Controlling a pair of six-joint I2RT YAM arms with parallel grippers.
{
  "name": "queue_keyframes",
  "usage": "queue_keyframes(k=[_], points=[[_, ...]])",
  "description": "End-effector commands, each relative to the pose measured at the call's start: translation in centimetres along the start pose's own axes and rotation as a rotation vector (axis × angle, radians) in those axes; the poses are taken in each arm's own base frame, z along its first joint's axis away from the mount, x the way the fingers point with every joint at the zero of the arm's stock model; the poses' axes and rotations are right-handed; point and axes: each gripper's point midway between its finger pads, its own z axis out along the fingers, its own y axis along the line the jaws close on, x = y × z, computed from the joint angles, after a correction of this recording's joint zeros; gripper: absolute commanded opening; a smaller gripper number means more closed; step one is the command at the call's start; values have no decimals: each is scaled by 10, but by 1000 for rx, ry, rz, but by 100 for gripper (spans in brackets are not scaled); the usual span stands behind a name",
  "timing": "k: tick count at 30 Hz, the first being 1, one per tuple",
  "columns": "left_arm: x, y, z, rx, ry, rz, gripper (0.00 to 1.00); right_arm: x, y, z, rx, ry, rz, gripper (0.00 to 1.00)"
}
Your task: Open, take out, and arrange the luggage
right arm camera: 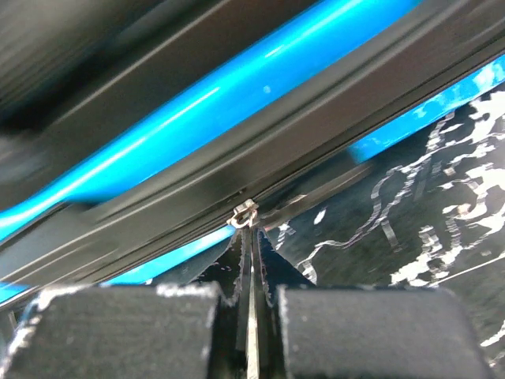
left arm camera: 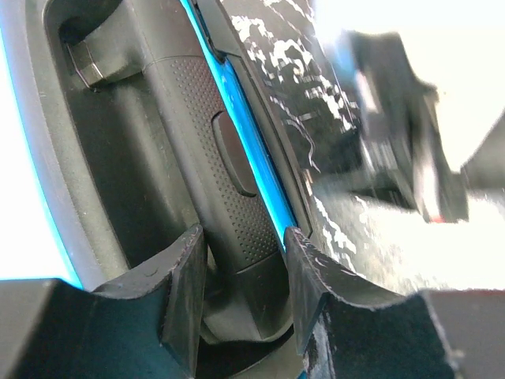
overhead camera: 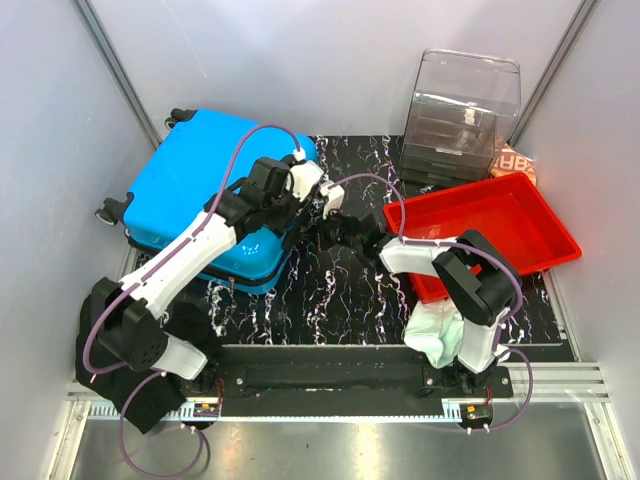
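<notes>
The luggage [overhead camera: 195, 175], a bright blue hard-shell case, lies flat at the back left of the table. My left gripper [overhead camera: 286, 214] is at its right edge. In the left wrist view the gripper [left arm camera: 243, 268] has its two fingers pressed on either side of the black textured handle [left arm camera: 217, 166]. My right gripper [overhead camera: 335, 233] is at the case's near right side. In the right wrist view this gripper [right arm camera: 248, 253] is shut on the thin metal zipper pull [right arm camera: 250, 316], which hangs from the slider [right arm camera: 245, 211] on the black zipper band.
A red plastic tray [overhead camera: 530, 215] lies at the right, close behind the right arm. A clear plastic drawer box [overhead camera: 465, 105] stands at the back right, with an orange-and-white item [overhead camera: 518, 162] beside it. Grey walls close in both sides.
</notes>
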Motion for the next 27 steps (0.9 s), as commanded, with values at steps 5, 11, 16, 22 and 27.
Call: queue_keyframes(k=[5, 11, 16, 22, 27], points=[[61, -19, -50, 102, 138, 95, 0, -32, -55, 6, 123, -76, 8, 0], [76, -20, -70, 107, 133, 164, 0, -42, -81, 5, 169, -96, 17, 0], [90, -26, -84, 139, 129, 214, 0, -57, -111, -4, 221, -111, 14, 0], [95, -29, -94, 159, 115, 236, 0, -68, -121, 7, 232, -73, -78, 0], [95, -32, -99, 178, 98, 263, 0, -84, -127, 14, 213, -88, -167, 0]])
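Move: The left hand holds the suitcase handle near its near end, with the handle's middle about 5 cm ahead and 1 cm to the right. The zip pull is some 9 cm to the left hand's right, level ahead and 9 cm lower, already in the right fingertips. From the right hand, the suitcase's far right corner is about 21 cm ahead, 2 cm left and slightly higher. The red tray's middle is 41 cm right, level ahead and slightly lower. Back and to the left, about 10 cm in all and almost level, the left hand draws the suitcase by its handle, turning some 10 degrees clockwise and keeping its grip. Meanwhile the right hand, fingers still shut on the zip pull, goes about 9 cm forward and 5 cm right, leading the pull along the seam towards the suitcase's far right corner. ##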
